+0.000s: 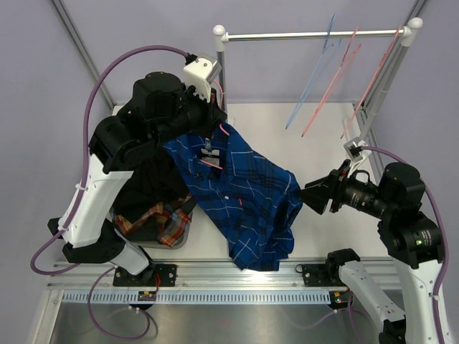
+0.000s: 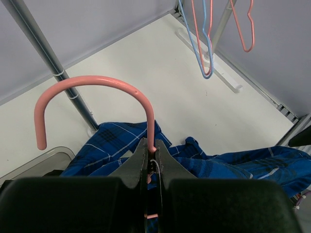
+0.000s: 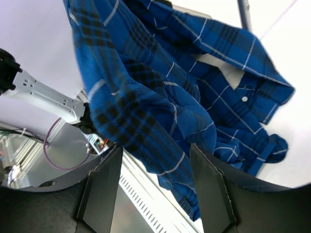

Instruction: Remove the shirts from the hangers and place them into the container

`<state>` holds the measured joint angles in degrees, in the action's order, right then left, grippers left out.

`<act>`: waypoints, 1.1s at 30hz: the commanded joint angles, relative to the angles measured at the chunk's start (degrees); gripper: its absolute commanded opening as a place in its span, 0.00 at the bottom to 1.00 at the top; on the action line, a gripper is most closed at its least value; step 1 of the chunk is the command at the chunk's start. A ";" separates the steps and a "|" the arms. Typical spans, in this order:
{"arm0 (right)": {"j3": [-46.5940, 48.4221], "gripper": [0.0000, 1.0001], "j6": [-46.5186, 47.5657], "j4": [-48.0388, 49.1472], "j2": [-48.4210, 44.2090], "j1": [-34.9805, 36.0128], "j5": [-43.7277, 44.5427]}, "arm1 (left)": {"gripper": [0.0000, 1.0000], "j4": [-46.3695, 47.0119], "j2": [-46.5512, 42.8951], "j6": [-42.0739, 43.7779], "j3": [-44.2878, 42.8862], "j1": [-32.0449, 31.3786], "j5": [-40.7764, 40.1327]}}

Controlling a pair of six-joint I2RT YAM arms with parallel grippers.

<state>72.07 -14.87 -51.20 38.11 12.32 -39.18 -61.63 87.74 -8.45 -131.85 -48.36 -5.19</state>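
A blue shirt (image 1: 247, 204) with thin white checks hangs on a pink hanger (image 2: 92, 82) and trails down onto the table. My left gripper (image 2: 151, 158) is shut on the hanger's neck just below the hook, above the shirt's collar (image 1: 209, 152). My right gripper (image 3: 158, 189) is at the shirt's right edge (image 1: 294, 188), open, with a hanging fold of the blue fabric (image 3: 146, 121) between its fingers (image 3: 104, 187). The container (image 1: 183, 238) at the front left holds a red-orange plaid shirt (image 1: 161, 218) and dark shirts (image 1: 147, 183).
The white-and-silver rail stand (image 1: 308, 34) stands at the back right with a blue hanger (image 1: 315, 72) and two pink hangers (image 1: 333, 82) hanging bare. The left arm's body (image 1: 136, 136) leans over the container. A metal rail (image 1: 237, 276) edges the near side of the table.
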 commanded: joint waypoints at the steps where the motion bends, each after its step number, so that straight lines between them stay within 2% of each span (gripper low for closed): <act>1: -2.63 0.65 0.37 6.02 -0.93 0.43 -6.17 | 0.00 2.83 -0.91 1.06 -2.80 0.54 2.03; 7: -5.10 0.65 -0.59 9.89 -1.11 0.52 -9.86 | 0.00 3.44 -0.64 0.98 -2.44 0.72 2.82; 9: -5.36 0.60 -0.68 10.07 -0.67 0.78 -10.13 | 0.00 3.62 -0.56 0.98 -2.44 0.72 2.99; 13: -6.24 0.35 -1.47 10.68 0.48 1.13 -11.01 | 0.00 4.49 -0.64 0.98 -2.53 1.16 3.43; 14: -6.42 0.24 -1.91 10.86 0.48 1.39 -10.92 | 0.00 4.58 -0.65 0.98 -2.53 1.42 3.35; 17: -6.07 0.01 -2.35 9.90 0.30 1.48 -10.48 | 0.00 5.46 -0.82 0.98 -1.83 1.95 2.56; 20: -5.63 0.00 -2.44 8.67 -0.66 1.57 -9.96 | 0.00 10.89 -3.89 1.59 4.74 2.04 -1.21; 21: -5.37 0.00 -2.53 8.40 -1.62 1.57 -8.73 | 0.00 13.52 -4.85 1.77 8.59 2.04 -4.79; 26: -2.56 0.00 -2.61 5.50 -4.97 1.57 -3.11 | 0.00 18.64 -8.99 4.49 15.92 3.26 -17.20; 28: -0.62 0.00 -3.23 5.67 -7.86 1.57 2.68 | 0.00 19.70 -9.69 6.07 17.58 3.62 -21.94; 33: 2.89 0.00 -5.78 7.17 -15.34 1.57 21.99 | 0.00 20.93 -13.82 6.52 23.82 5.38 -23.37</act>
<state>70.98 -18.85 -45.47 26.44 13.50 -31.48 -46.28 78.17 -5.82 -109.91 -44.69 -20.27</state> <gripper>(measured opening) 0.011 0.049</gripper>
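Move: The loose shirt edge hangs almost between my right fingertips, about 3 cm to the left and 1 cm ahead, at their height. The pink hanger my left hand still grips is some 12 cm ahead, 22 cm left and 11 cm above my right hand. From my left hand, the container lies around 26 cm left, 6 cm ahead and 45 cm below; the rack's left post foot stands roughly 18 cm ahead, 5 cm right, 47 cm down. I ease my open right hand about 2 cm left onto the hanging shirt edge and pinch it shut, then pull right, up and back, each some 3 to 4 cm, the fingers tipping up. My left hand keeps the hanger, waits for that grip, then carries it forward and left about 5 cm each way, sinking slightly and turning some 15 degrees counter-clockwise. ##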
